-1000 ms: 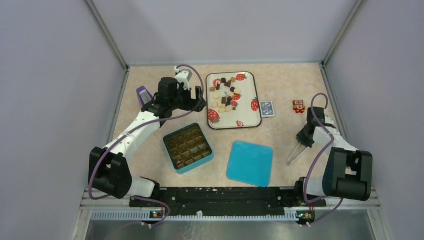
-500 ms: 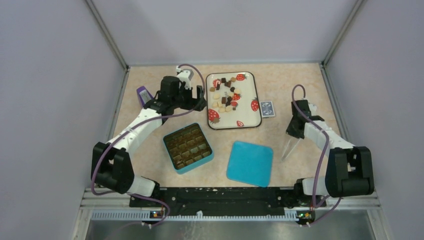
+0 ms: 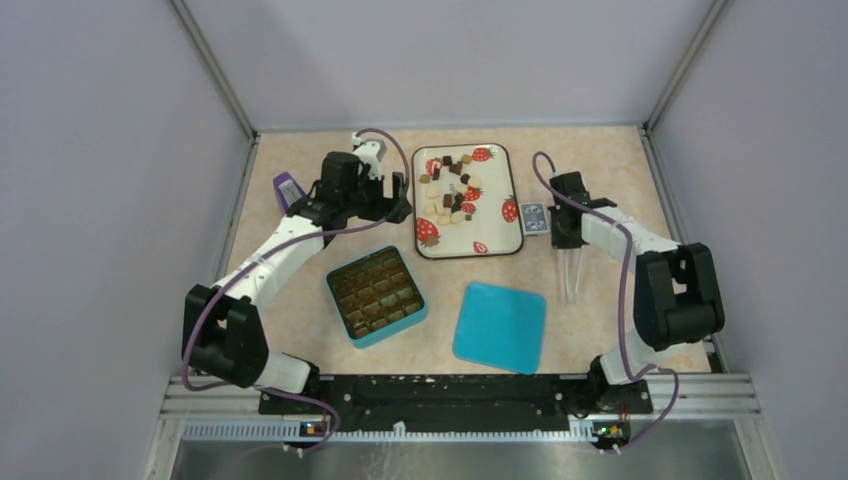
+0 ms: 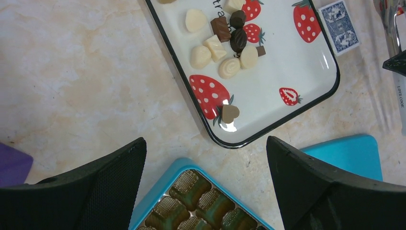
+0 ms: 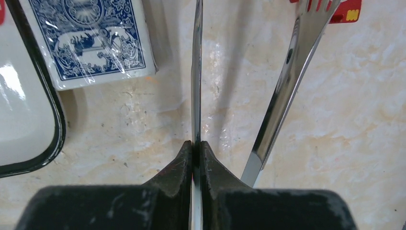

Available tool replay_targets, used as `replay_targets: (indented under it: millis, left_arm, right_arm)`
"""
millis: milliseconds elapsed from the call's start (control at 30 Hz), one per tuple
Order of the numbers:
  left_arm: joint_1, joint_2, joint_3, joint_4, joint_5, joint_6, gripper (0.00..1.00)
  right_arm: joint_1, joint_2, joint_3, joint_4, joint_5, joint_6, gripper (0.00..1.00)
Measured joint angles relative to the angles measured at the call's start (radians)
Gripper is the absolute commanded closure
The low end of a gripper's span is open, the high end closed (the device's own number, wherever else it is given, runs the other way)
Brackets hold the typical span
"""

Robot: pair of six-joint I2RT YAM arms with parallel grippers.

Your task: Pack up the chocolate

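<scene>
Chocolate [image 3: 452, 190] lies in small dark, light brown and cream pieces on a white strawberry-print tray [image 3: 495, 185], also seen as chocolate [image 4: 222, 40] on the tray [image 4: 287, 72]. The open teal box [image 3: 375, 296] with its moulded brown insert sits in front of the tray. My left gripper [image 3: 398, 203] hovers wide open and holds nothing, left gripper [image 4: 206, 163] above the box corner [image 4: 201, 201]. My right gripper [image 5: 196, 143] is shut on one arm of metal tongs [image 5: 197, 72]; the other arm [image 5: 282, 96] splays right. The right gripper [image 3: 567, 240] sits just right of the tray.
The teal lid [image 3: 500, 326] lies flat right of the box. A blue card deck [image 3: 535, 217] rests beside the tray's right rim, close to the tongs [image 3: 572, 275]. A purple object [image 3: 288, 189] stands at the left. Something red [image 5: 347, 9] shows past the tongs' tips.
The right arm has swung left from the table's right side to beside the tray, carrying the tongs, and its jaws have closed fully on them. The left arm has barely moved.
</scene>
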Motion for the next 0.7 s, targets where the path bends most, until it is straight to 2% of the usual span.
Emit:
replay_targets:
  millis: [200,333,367,500,533,600,700]
  left_arm:
    - [0.000,-0.022,0.008,-0.071,-0.003,0.030,0.01]
    - [-0.003,-0.013,0.053,-0.174,-0.019,0.046,0.01]
    - [-0.004,-0.013,0.056,-0.185,-0.019,0.047,0.01]
    - [-0.006,-0.018,0.043,-0.194,-0.004,0.023,0.01]
    - [-0.008,-0.026,0.030,-0.194,0.007,0.011,0.01]
    - [-0.014,-0.048,-0.002,-0.190,0.022,-0.016,0.01]
    - [-0.023,-0.090,-0.048,-0.180,0.042,-0.053,0.01]
  right_arm:
    - [0.000,0.019,0.002,-0.001,-0.049,-0.070,0.75]
    - [0.000,0.047,0.037,0.000,-0.073,-0.074,0.69]
    - [0.000,0.054,0.048,-0.003,-0.075,-0.071,0.62]
    - [0.000,0.055,0.085,-0.015,-0.080,-0.038,0.23]
    - [0.000,0.049,0.085,-0.014,-0.077,-0.021,0.17]
    - [0.001,0.027,0.079,-0.019,-0.057,0.009,0.14]
    - [0.001,-0.042,0.018,0.011,-0.026,0.061,0.14]
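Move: The right hand still grips the tongs, with the table where they are set down straight below, about 5 cm. From this hand the card box stands about 5 cm ahead and 7 cm left, and the red toy 7 cm ahead and 7 cm right, both 4 cm below. From the left hand the chocolate box lies some 18 cm back, 5 cm left and 15 cm below; the tray's middle is 2 cm ahead, 15 cm right and 17 cm below. Right fingers open wide, releasing the tongs, then rise about 2 cm; open left hand backs 5 cm towards the chocolate box. ##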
